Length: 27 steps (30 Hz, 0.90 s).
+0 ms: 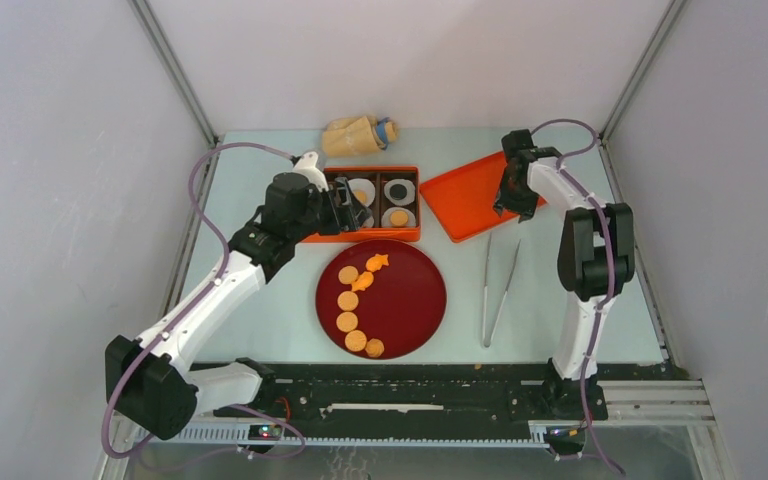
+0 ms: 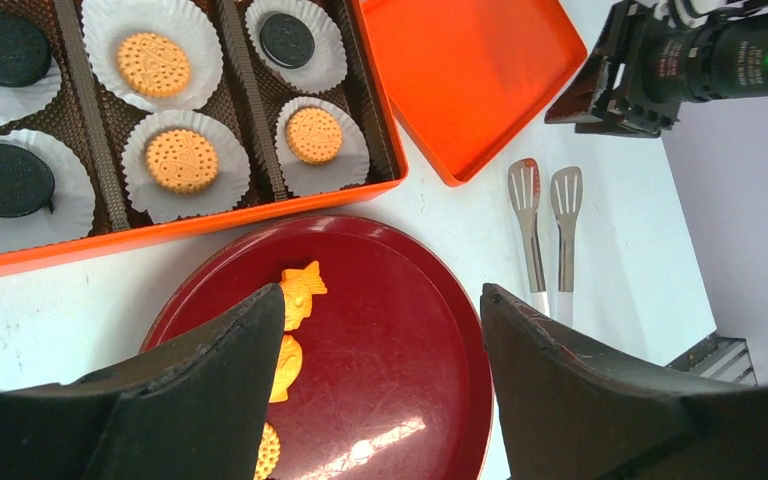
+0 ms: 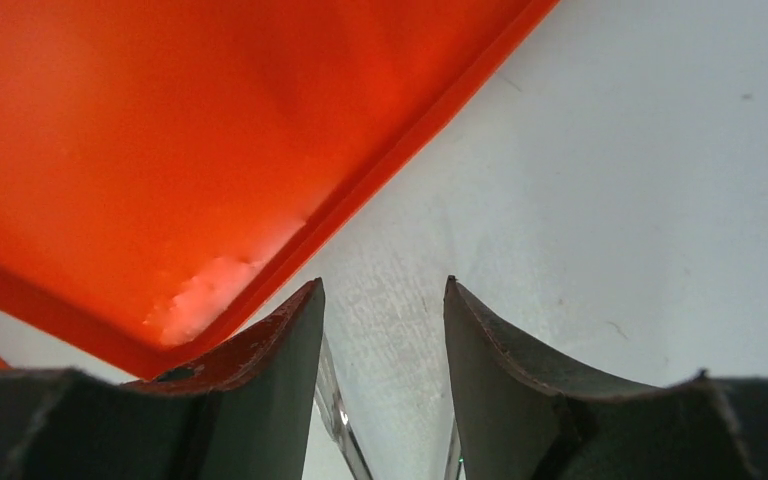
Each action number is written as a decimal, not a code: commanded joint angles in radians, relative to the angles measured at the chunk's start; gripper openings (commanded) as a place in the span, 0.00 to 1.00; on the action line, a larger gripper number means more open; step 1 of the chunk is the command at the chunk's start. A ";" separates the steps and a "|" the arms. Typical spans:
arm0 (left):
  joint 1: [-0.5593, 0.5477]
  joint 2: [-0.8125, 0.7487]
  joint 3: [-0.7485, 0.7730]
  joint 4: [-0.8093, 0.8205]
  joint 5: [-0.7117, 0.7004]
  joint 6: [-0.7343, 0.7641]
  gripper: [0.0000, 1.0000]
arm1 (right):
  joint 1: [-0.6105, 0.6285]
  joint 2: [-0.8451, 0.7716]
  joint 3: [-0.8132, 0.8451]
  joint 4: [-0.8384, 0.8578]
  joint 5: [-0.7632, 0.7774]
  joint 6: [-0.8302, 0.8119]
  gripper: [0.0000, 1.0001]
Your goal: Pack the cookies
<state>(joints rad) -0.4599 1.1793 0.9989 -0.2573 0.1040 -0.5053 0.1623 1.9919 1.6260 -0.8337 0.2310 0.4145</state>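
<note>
Several orange-tan round cookies (image 1: 347, 300) and two bright orange fish-shaped pieces (image 1: 377, 262) lie in a curved row on the left of the dark red plate (image 1: 410, 300). The orange box (image 1: 409, 236) holds white liners with tan cookies (image 2: 182, 160) and black cookies (image 2: 5, 180). My left gripper (image 1: 345, 210) hovers over the box's left part. In the left wrist view it (image 2: 382, 300) is open and empty, with the fish-shaped pieces (image 2: 300, 290) below its left finger. My right gripper (image 1: 508, 205) is open and empty (image 3: 382, 290) at the near right edge of the orange lid (image 3: 160, 120).
Metal tongs (image 1: 495, 290) lie on the table right of the plate, their ends under my right gripper. The orange lid (image 1: 465, 195) lies right of the box. A tan bag with a blue end (image 1: 358, 135) lies at the back. Walls close in both sides.
</note>
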 commanded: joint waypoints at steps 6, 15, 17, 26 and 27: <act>-0.005 -0.019 0.036 -0.001 -0.018 0.027 0.77 | -0.030 0.113 0.028 0.020 -0.146 0.042 0.56; -0.005 -0.028 0.025 -0.003 -0.014 0.025 0.76 | -0.027 0.196 0.120 -0.006 -0.169 0.056 0.56; -0.005 -0.030 0.021 -0.003 -0.015 0.025 0.76 | -0.026 0.157 0.074 0.020 -0.163 0.056 0.56; -0.006 -0.010 0.036 -0.002 0.008 0.023 0.76 | -0.035 0.098 0.062 0.034 -0.178 0.074 0.56; -0.006 -0.012 0.035 -0.001 0.007 0.023 0.76 | -0.035 0.108 0.070 0.028 -0.181 0.077 0.56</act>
<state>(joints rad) -0.4599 1.1778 0.9989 -0.2722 0.1013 -0.4973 0.1341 2.1544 1.6737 -0.8127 0.0639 0.4629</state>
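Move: The orange lid's middle lies about 6 cm ahead of the right hand, 6 cm to its left and 7 cm below, its near-right edge almost under the fingers. From that hand the tongs' middle is some 19 cm back and 4 cm left, and the cookie box some 37 cm left and 3 cm ahead, both on the table. From the left hand the lid is roughly 13 cm ahead, 30 cm right and 23 cm below. Down first, about 5 cm and drifting a little left, the right hand sinks to the table beside the lid's near-right edge, tilting some 10 degrees until the fingers point nearly straight down. Low down it shoves about 2 cm forward and slightly left, the left finger against the lid's rim, then stays there, fingers still half open. ##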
